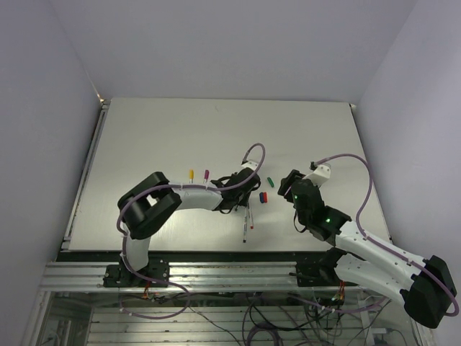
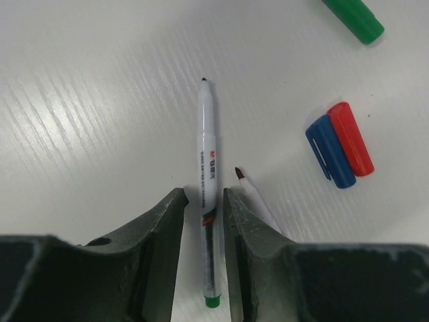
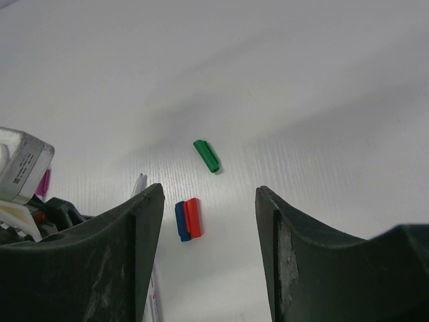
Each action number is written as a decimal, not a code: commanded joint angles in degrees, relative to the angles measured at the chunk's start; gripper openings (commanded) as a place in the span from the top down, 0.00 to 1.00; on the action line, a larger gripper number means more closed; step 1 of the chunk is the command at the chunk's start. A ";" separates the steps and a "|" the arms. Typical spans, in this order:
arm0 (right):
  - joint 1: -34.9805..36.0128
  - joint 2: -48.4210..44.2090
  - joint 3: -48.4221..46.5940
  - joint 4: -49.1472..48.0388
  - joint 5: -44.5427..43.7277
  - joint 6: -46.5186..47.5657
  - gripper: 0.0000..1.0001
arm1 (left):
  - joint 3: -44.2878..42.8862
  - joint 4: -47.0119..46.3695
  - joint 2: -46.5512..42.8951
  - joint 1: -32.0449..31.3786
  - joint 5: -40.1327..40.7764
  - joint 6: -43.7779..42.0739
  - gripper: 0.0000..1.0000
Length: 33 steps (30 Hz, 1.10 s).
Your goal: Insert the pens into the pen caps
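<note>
In the left wrist view a white pen point(image 2: 206, 154) with a green end lies on the table, dark tip pointing away. My left gripper point(image 2: 204, 194) straddles its barrel, open, with narrow slits of table on both sides. A second pen point(image 2: 258, 201) with a red tip lies just right of the right finger. The blue cap point(image 2: 330, 151) and red cap point(image 2: 351, 139) lie side by side, the green cap point(image 2: 353, 17) farther off. My right gripper point(image 3: 210, 191) hovers open and holds nothing, to the right of the red cap point(image 3: 193, 217), blue cap point(image 3: 181, 221) and green cap point(image 3: 207, 155).
An orange-yellow cap point(image 1: 191, 174) and a purple cap point(image 1: 207, 174) show just beyond the left forearm, each on a pale pen end. Two pens point(image 1: 247, 223) reach toward the table's near edge. The arms' grippers stand close together near the caps point(image 1: 263, 196).
</note>
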<state>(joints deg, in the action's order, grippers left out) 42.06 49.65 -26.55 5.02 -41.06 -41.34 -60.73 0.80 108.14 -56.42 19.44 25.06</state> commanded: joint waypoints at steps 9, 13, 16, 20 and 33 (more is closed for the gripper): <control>-0.21 -0.12 -0.10 -0.85 -0.28 -0.34 0.44 | -4.82 18.14 7.20 -0.27 11.12 2.68 0.60; -0.15 -0.51 -0.48 -0.28 -0.44 -0.33 0.44 | -2.39 20.13 5.66 -0.27 10.57 3.89 0.60; -0.15 -0.99 -0.23 -0.54 -0.25 -0.49 0.44 | -0.24 19.43 4.45 -0.27 9.05 3.88 0.63; -0.23 -1.35 -0.04 -0.78 0.03 -0.99 0.44 | 1.02 18.50 4.17 -0.27 5.92 3.57 0.75; -0.33 0.50 -2.33 -0.18 -0.14 2.56 0.49 | 6.99 14.56 2.77 -0.27 -3.39 4.48 0.93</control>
<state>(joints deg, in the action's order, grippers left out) 42.06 48.77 -26.61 5.26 -40.53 -41.06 -59.70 5.82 107.26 -56.38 26.15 28.91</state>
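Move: The green-ended pen lies right between my left hand's open fingers, its middle about 1 cm below. The red-ended pen's middle is some 5 cm back and 3 cm right; the red and blue caps lie level, 7 cm right, the green cap about 6 cm ahead and 10 cm right, the pink-capped pen 4 cm ahead and 12 cm left. From my right hand the green-ended pen is about 14 cm left, 4 cm back and 13 cm below. Staying low over the table, my left hand edges nearly 2 cm forward with its fingers still astride the green-ended pen, then sweeps about 3 cm left while easing back, taking the pen along between the fingers, away from the red-ended pen and the caps. I turn the wrist some 10 degrees counter-clockwise and shut the fingers at the end of the sweep, pinching the pen's barrel near its middle. ##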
